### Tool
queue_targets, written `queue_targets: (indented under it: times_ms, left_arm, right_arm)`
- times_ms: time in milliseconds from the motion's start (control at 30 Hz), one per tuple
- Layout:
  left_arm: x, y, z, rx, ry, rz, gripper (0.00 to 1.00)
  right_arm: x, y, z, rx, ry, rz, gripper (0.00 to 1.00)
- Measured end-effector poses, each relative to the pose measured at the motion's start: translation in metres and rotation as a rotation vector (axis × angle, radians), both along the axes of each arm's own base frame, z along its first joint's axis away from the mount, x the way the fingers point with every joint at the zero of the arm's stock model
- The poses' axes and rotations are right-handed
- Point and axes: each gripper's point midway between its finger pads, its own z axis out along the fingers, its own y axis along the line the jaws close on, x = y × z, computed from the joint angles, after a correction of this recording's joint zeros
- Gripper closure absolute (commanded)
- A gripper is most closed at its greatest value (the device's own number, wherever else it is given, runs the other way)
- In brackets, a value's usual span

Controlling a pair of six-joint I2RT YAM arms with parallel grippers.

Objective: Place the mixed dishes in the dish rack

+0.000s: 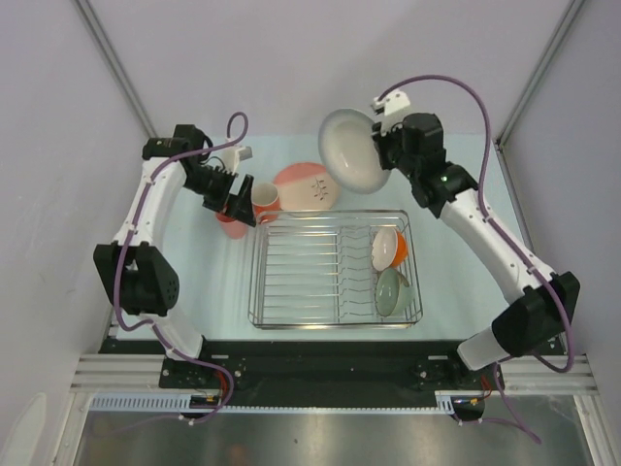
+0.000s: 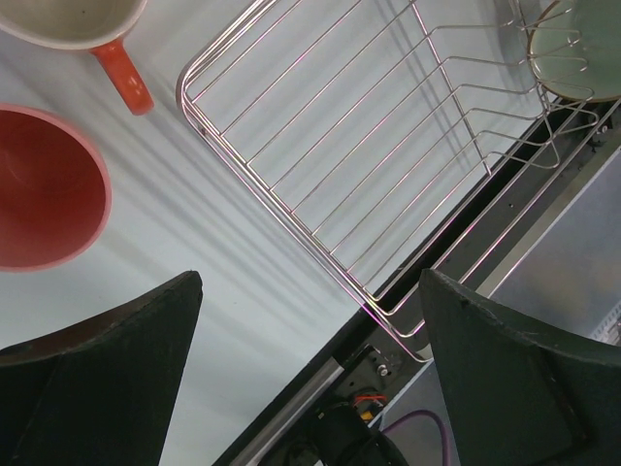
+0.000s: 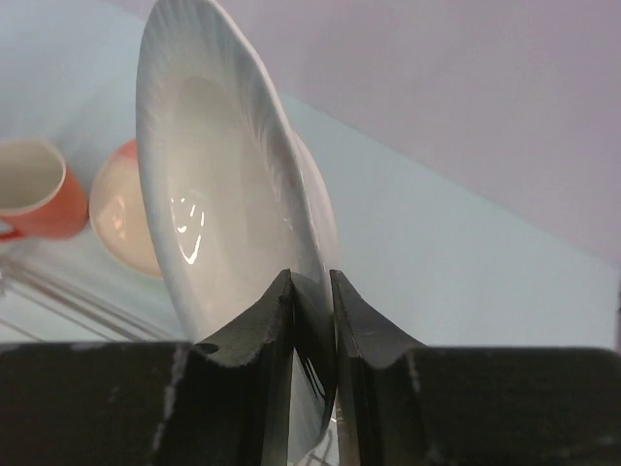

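My right gripper is shut on the rim of the white shallow plate, holding it on edge in the air behind the dish rack. An orange bowl and a pale green bowl stand in the rack's right end. The pink-and-cream plate lies on the table behind the rack. Left of it stand the orange mug and the pink tumbler. My left gripper hangs open above them, holding nothing.
The rack's left and middle slots hold no dishes. Grey walls close in the table on the left, right and back. The black base rail runs along the near edge in front of the rack.
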Motion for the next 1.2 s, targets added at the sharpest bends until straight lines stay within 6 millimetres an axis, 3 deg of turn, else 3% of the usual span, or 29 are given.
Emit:
queue_targets:
  times_ms: [67, 133, 367, 533, 700, 1000, 1200]
  left_arm:
    - [-0.001, 0.000, -0.001, 0.002, 0.004, 0.001, 0.00]
    - [-0.001, 0.001, -0.001, 0.005, 0.005, 0.001, 0.00]
    - [-0.003, 0.001, -0.003, 0.005, 0.012, 0.003, 0.00]
    - [-0.003, 0.001, -0.007, 0.004, 0.018, 0.004, 0.00]
    - [0.000, 0.000, -0.010, 0.002, 0.013, 0.011, 0.00]
    - [0.006, -0.001, -0.009, -0.006, -0.003, 0.029, 0.00]
    - [0.008, -0.002, -0.009, -0.011, -0.009, 0.035, 0.00]
  right_arm:
    - [-0.018, 0.018, 0.006, -0.080, -0.056, 0.084, 1.00]
    - [-0.030, 0.023, 0.002, -0.165, -0.080, 0.141, 1.00]
    - [-0.031, 0.003, -0.025, -0.449, -0.094, 0.196, 1.00]
    - [-0.039, 0.007, -0.040, -0.621, -0.103, 0.293, 1.00]
    - [-0.050, 0.019, -0.037, -0.704, -0.146, 0.387, 1.00]
    - [-0.075, 0.018, -0.030, -0.763, -0.156, 0.448, 1.00]
    - [-0.079, 0.020, -0.032, -0.770, -0.148, 0.462, 1.00]
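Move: Behind, below and to the left of the right hand, which already grips the white plate by its rim, the dish rack's middle lies about 19 cm back, 11 cm left and 28 cm down. At similar depth, the orange bowl in the rack is some 14 cm back and 2 cm right of this hand, and the green bowl roughly 25 cm back and 2 cm right. The rack's middle is about 6 cm back, 18 cm right and 16 cm below the left hand. Drawing back about 8 cm towards the rack and sinking some 3 cm, the right hand brings the white plate in high above the rack's far rail, keeping its pinch on the rim. As it comes, the wrist rolls its left side down and swings counter-clockwise, around 50 degrees in all, then nearly settles. ##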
